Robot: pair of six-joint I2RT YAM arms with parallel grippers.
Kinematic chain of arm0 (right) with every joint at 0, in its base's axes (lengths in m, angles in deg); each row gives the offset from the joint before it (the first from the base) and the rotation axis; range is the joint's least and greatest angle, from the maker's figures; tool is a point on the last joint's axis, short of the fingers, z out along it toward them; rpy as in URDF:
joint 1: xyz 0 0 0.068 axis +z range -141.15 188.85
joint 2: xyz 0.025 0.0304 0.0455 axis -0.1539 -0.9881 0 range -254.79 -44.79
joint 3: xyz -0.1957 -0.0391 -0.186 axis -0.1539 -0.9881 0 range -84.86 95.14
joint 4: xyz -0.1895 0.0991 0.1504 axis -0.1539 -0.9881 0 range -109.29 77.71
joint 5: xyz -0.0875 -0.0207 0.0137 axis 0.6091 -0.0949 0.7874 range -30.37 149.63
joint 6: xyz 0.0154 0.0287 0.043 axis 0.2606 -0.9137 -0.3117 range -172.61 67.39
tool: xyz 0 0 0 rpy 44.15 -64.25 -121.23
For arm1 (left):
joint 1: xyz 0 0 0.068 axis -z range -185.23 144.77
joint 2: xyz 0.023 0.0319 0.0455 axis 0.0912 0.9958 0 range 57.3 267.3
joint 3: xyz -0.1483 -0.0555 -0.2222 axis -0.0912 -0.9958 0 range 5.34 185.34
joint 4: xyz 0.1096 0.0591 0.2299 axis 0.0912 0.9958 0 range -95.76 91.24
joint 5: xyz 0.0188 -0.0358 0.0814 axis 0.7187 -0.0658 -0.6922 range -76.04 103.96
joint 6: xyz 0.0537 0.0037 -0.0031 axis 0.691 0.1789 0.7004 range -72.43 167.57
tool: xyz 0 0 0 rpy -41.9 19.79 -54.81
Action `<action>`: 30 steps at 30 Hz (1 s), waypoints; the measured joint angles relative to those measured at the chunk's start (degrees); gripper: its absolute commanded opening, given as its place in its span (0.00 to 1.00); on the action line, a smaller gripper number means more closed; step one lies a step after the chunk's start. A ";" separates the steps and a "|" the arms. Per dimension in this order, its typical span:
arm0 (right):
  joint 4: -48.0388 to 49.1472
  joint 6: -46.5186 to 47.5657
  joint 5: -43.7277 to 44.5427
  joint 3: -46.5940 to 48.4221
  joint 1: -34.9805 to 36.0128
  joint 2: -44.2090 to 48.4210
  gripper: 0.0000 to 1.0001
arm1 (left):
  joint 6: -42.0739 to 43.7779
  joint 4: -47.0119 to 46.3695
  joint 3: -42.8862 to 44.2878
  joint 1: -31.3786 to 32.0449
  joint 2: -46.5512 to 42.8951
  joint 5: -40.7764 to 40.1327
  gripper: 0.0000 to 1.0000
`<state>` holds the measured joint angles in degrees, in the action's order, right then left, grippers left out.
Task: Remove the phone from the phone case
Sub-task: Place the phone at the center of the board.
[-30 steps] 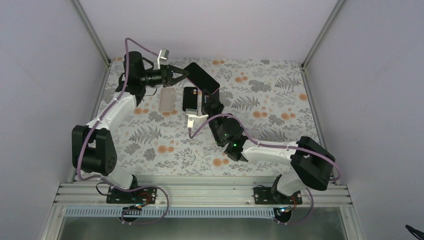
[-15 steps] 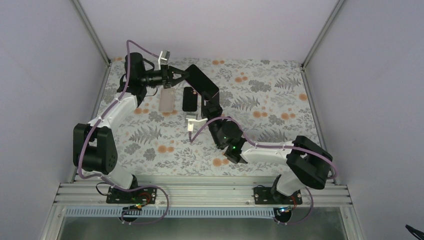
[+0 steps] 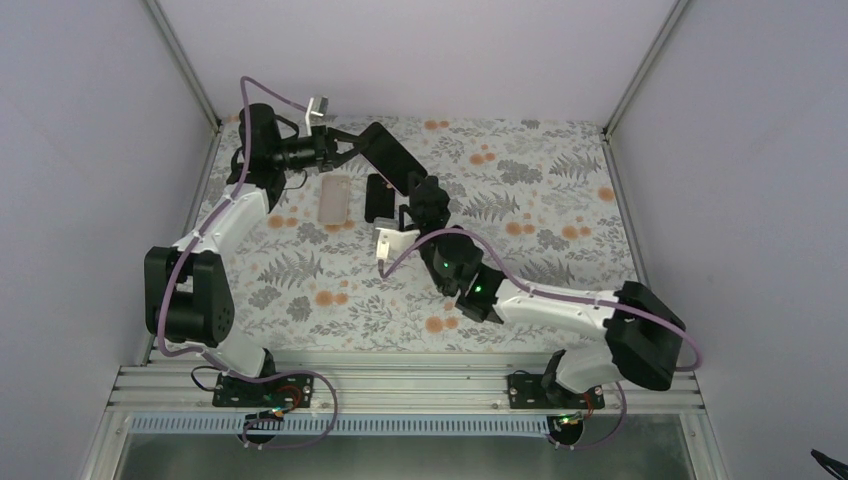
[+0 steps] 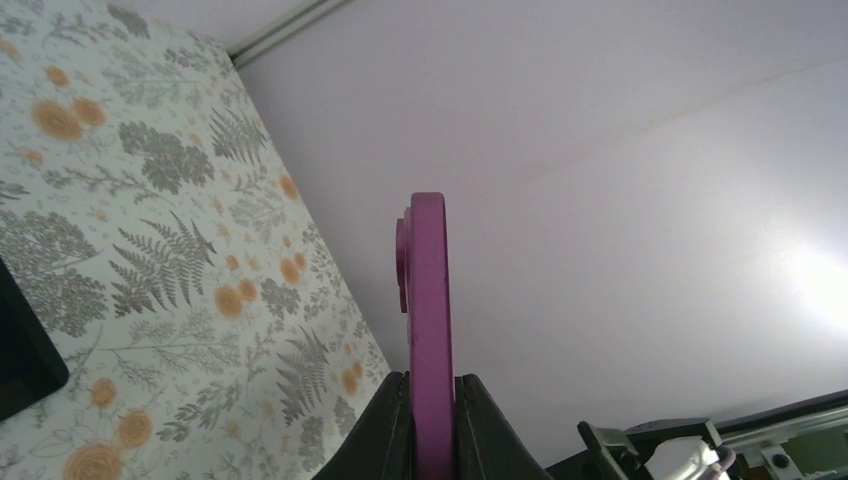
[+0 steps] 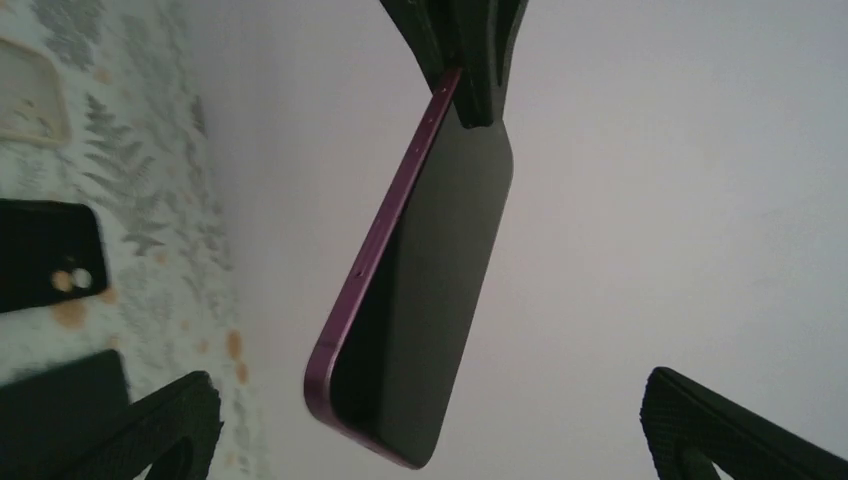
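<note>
A purple phone [image 3: 388, 158] with a dark screen hangs in the air over the back of the table. My left gripper [image 3: 350, 143] is shut on its upper end. In the left wrist view the phone's purple edge [image 4: 430, 300] stands clamped between the two fingers [image 4: 392, 430]. My right gripper [image 3: 425, 193] is open just below the phone's free end. In the right wrist view its fingers [image 5: 165, 430] stand wide apart on either side of the phone [image 5: 430, 290] without touching it. A black phone case [image 3: 378, 197] lies flat on the table, also in the right wrist view [image 5: 45, 268].
A pale translucent case [image 3: 333, 198] lies left of the black one. The floral table cloth [image 3: 540, 200] is walled by white panels at the back and on both sides. The right arm [image 3: 540, 300] stretches across the middle of the table.
My right gripper has opened wide and let go of the phone's lower end. My left gripper has closed tight on the phone and drawn it slightly left.
</note>
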<state>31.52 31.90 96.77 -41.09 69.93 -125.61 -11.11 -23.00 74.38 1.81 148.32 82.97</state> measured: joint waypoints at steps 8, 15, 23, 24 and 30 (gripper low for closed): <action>-39.28 -29.11 -10.84 17.68 -0.72 4.52 0.99 | 6.25 3.76 0.00 -0.94 0.00 -0.09 0.02; -58.69 -44.78 -26.53 24.44 -8.39 6.93 0.99 | 12.92 8.09 0.31 -0.94 -0.02 -0.04 0.02; -72.94 -57.33 -50.69 33.40 -24.15 5.84 0.99 | 28.04 20.33 6.08 -0.61 -0.11 1.84 0.02; -74.14 -58.51 -54.10 34.67 -26.36 5.29 0.99 | 31.26 22.93 7.21 -0.28 -0.11 2.19 0.02; -80.43 -65.57 -73.29 39.82 -37.57 -0.48 0.87 | 50.40 38.97 14.53 4.83 -0.17 2.21 0.02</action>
<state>-48.91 -33.67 23.49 -1.26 32.36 -126.09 39.30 15.98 88.91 6.65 148.15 85.18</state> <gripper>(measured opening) 0.940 0.079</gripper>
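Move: The right hand, already wide open at the phone's near end, has the phone's middle about 4 cm ahead and 4 cm to its left, roughly level. On the table some 29 cm below and 19 cm ahead lie the black phone, 2 cm to its right, and the black case, 10 cm to its left. From the left hand, which holds the phone by its far end, the phone's middle is about 3 cm back and 6 cm to the right. The right hand draws back, left and up a couple of centimetres, then sweeps about 9 cm right and 5 cm forward with its fingers spread, swinging through nearly 90 degrees from pointing forward to pointing left and down at the phone's right side. The left hand keeps its pinch on the phone, dips slightly, then brings it about 4 cm back and 3 cm right while rolling some 30 degrees so that the phone's near end tips down. ##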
